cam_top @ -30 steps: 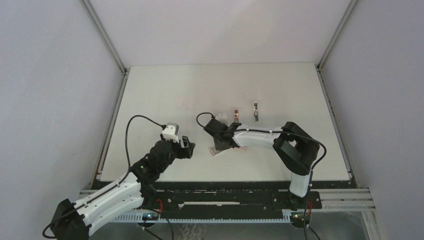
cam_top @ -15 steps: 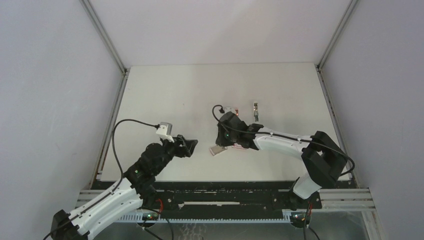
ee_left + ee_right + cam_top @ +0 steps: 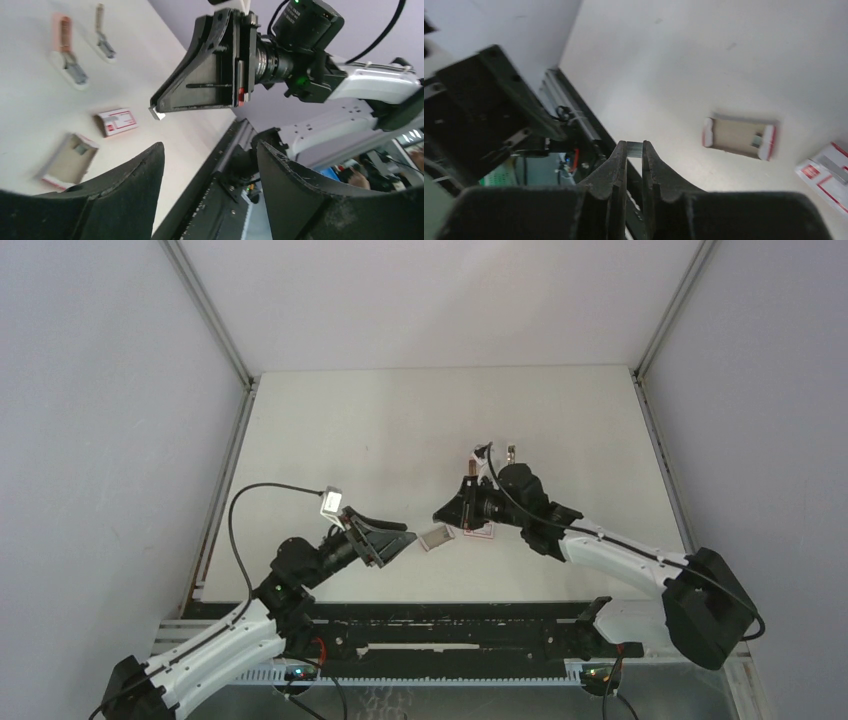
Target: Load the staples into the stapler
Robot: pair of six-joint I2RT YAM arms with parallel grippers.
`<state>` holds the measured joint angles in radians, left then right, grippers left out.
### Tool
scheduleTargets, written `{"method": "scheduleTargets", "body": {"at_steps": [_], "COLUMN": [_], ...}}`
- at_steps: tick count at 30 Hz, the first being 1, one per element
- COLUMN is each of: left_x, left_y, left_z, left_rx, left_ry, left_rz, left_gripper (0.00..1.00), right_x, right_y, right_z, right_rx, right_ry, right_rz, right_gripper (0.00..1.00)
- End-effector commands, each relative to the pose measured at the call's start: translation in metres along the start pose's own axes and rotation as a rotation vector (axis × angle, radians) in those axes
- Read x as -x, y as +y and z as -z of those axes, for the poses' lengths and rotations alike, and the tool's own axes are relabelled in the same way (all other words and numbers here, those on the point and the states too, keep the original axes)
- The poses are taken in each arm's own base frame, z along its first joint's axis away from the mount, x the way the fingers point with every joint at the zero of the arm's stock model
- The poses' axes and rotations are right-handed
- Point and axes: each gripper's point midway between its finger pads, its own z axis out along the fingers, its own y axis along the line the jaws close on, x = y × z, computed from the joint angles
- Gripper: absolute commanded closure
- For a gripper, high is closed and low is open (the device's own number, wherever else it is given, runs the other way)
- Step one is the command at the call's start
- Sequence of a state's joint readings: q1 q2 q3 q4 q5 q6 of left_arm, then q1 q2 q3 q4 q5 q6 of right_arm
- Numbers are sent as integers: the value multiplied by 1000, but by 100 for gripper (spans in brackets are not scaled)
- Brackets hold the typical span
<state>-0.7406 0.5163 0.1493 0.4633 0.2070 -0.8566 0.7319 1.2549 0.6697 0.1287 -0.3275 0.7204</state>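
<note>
My right gripper (image 3: 439, 516) hangs above the table, shut on a short silvery strip of staples (image 3: 634, 149) that pokes out between its tips. The strip's end (image 3: 157, 113) also shows in the left wrist view. My left gripper (image 3: 400, 533) is open and empty, facing the right one from a short way off. Below them lie the slide-out tray (image 3: 436, 537) and the pink-red carton sleeve (image 3: 117, 121). Two mini staplers lie further back, one pink (image 3: 67, 49) and one grey (image 3: 102, 36), both untouched.
The table's near edge and the black rail (image 3: 450, 612) run just below both grippers. The right arm (image 3: 600, 545) stretches across the table's right half, close over the staplers.
The right gripper has lifted away from the tray with the strip and turned towards the left gripper. The left gripper has risen higher and swung to face it, narrowing slightly.
</note>
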Motion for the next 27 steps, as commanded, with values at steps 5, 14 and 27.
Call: {"method": "scheduleTargets", "body": {"at_steps": [5, 14, 27], "left_x": [7, 15, 19], "left_y": [-60, -89, -108], "left_z": [-6, -12, -13], "left_rx": [-237, -344, -429], "left_ry": [26, 14, 18], "left_rz": [39, 81, 112], "left_gripper": [32, 39, 52], "right_x": [30, 23, 13], "right_y": [73, 110, 134], "right_z": [39, 64, 73], "right_rx": [326, 496, 601], "right_ry": [-128, -133, -115], "right_rz": [54, 121, 160], "right_gripper": [91, 90, 89]}}
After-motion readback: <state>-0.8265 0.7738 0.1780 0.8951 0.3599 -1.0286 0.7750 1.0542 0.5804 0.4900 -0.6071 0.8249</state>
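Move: From the empty left hand, the staples in the right fingertips lie about 8 cm right, 5 cm ahead and 6 cm lower. So the left gripper's opening is some 8 cm left, 5 cm back and 6 cm above the right hand. On the table about 14 cm below the right hand, the open tray is 1 cm ahead, straight below sideways, the box lid 2 cm ahead and 10 cm right, the pink stapler 18 cm ahead and 8 cm right. Right hand raises staples 11 cm and back towards the left gripper, which rises rightward and back, partly closing. ##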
